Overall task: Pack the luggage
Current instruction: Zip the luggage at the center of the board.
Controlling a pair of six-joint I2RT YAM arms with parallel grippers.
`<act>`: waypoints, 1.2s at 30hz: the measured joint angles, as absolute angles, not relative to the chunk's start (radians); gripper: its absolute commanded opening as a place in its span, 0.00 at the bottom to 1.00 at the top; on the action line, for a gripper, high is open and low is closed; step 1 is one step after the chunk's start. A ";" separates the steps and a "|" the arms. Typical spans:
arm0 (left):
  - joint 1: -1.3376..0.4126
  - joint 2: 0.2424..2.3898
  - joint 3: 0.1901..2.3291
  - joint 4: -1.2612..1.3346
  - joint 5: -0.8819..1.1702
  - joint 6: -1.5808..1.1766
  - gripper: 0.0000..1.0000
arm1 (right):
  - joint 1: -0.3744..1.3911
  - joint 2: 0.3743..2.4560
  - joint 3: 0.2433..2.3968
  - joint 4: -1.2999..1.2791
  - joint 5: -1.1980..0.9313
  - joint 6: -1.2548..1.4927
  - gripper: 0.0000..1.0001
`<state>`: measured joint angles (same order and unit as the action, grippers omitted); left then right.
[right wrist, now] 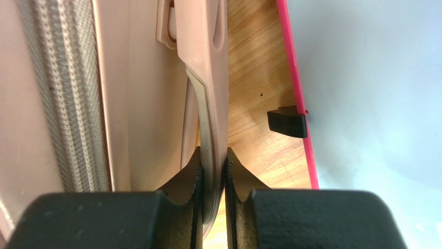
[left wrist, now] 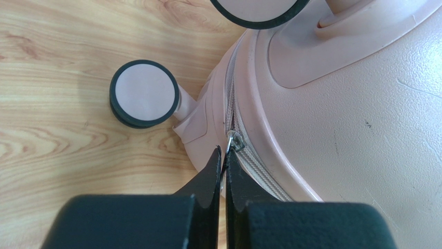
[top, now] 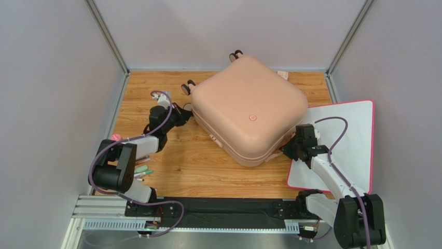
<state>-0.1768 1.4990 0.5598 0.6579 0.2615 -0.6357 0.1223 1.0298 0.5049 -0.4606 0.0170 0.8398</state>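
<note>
The luggage [top: 249, 109], a pale pink hard-shell suitcase, lies closed and flat on the wooden table, its caster wheels [top: 188, 87] pointing back left. My left gripper [top: 181, 112] is at its left corner, shut on the metal zipper pull [left wrist: 233, 141] beside the zipper seam [left wrist: 257, 165]; a wheel [left wrist: 144, 93] sits just left of it. At the near right side, my right gripper [top: 287, 150] is shut on the suitcase's pink handle [right wrist: 206, 98], which runs between the fingers.
A flat white board with a pink rim [top: 342, 150] lies under my right arm at the table's right side. A few markers [top: 141, 170] lie near the left arm's base. Grey walls enclose the table on three sides.
</note>
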 measured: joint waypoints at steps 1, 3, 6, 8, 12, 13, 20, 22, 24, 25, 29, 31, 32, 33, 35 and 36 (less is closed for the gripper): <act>-0.177 1.509 0.568 0.659 0.262 -0.639 0.00 | 0.122 1.032 0.505 -0.458 0.017 0.842 0.00; -0.177 1.529 0.584 0.666 0.263 -0.646 0.00 | 0.122 1.036 0.505 -0.451 0.017 0.844 0.00; -0.177 1.542 0.592 0.674 0.263 -0.651 0.00 | 0.122 1.042 0.505 -0.444 0.017 0.846 0.00; -0.176 1.541 0.592 0.674 0.263 -0.653 0.04 | 0.122 1.049 0.505 -0.442 0.017 0.846 0.00; -0.168 1.526 0.576 0.670 0.243 -0.658 0.47 | 0.122 1.090 0.533 -0.448 0.028 0.838 0.00; -0.159 1.516 0.562 0.666 0.234 -0.658 0.53 | 0.122 1.109 0.546 -0.450 0.036 0.833 0.00; -0.060 1.354 0.445 0.590 0.049 -0.670 0.67 | 0.091 1.248 0.664 -0.473 0.109 0.749 0.00; -0.064 1.266 0.424 0.553 0.047 -0.669 0.67 | 0.077 1.299 0.710 -0.488 0.119 0.715 0.01; -0.065 1.177 0.416 0.516 0.051 -0.668 0.67 | 0.067 1.354 0.763 -0.502 0.130 0.679 0.00; -0.065 1.130 0.416 0.501 0.056 -0.667 0.67 | 0.063 1.385 0.791 -0.509 0.138 0.659 0.00; -0.069 1.007 0.429 0.448 0.096 -0.664 0.67 | 0.048 1.507 0.915 -0.538 0.152 0.578 0.00; -0.078 0.984 0.450 0.417 0.124 -0.669 0.67 | 0.039 1.562 0.972 -0.538 0.152 0.545 0.00; -0.081 0.981 0.461 0.406 0.137 -0.672 0.67 | 0.036 1.592 1.005 -0.538 0.151 0.526 0.00; -0.084 0.979 0.471 0.395 0.153 -0.673 0.67 | 0.034 1.620 1.035 -0.538 0.149 0.511 0.00; -0.089 0.984 0.501 0.366 0.185 -0.676 0.67 | 0.032 1.665 1.084 -0.535 0.144 0.488 0.00; -0.090 0.992 0.522 0.350 0.200 -0.677 0.67 | 0.032 1.686 1.107 -0.535 0.139 0.479 0.00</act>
<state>-0.0902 0.9916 0.5224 0.3496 0.2001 -0.6765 0.0322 1.6859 1.1072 -0.5350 0.1390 0.4793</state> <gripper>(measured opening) 0.666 0.117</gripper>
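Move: The zipper pull is already pinched between the left fingertips. The lower wheel sits some 3 cm ahead and 2 cm left of them, slightly lower; the upper wheel is about 9 cm ahead, 2 cm left and 6 cm higher. The right fingers already hold the luggage handle. From them the luggage's middle lies roughly 17 cm ahead, 14 cm left and 5 cm up, and the whiteboard's middle 3 cm ahead, 22 cm right and 6 cm down. Open the left gripper to let go of the zipper pull, swing it about 8 cm left off the luggage, turning counter-clockwise, then lift it some 10 cm while easing back and a little right. As it lets go, keep the right grip on the handle and drive that hand 13 cm forward and about 5 cm right, rolling its left side down, to swing the luggage round. ##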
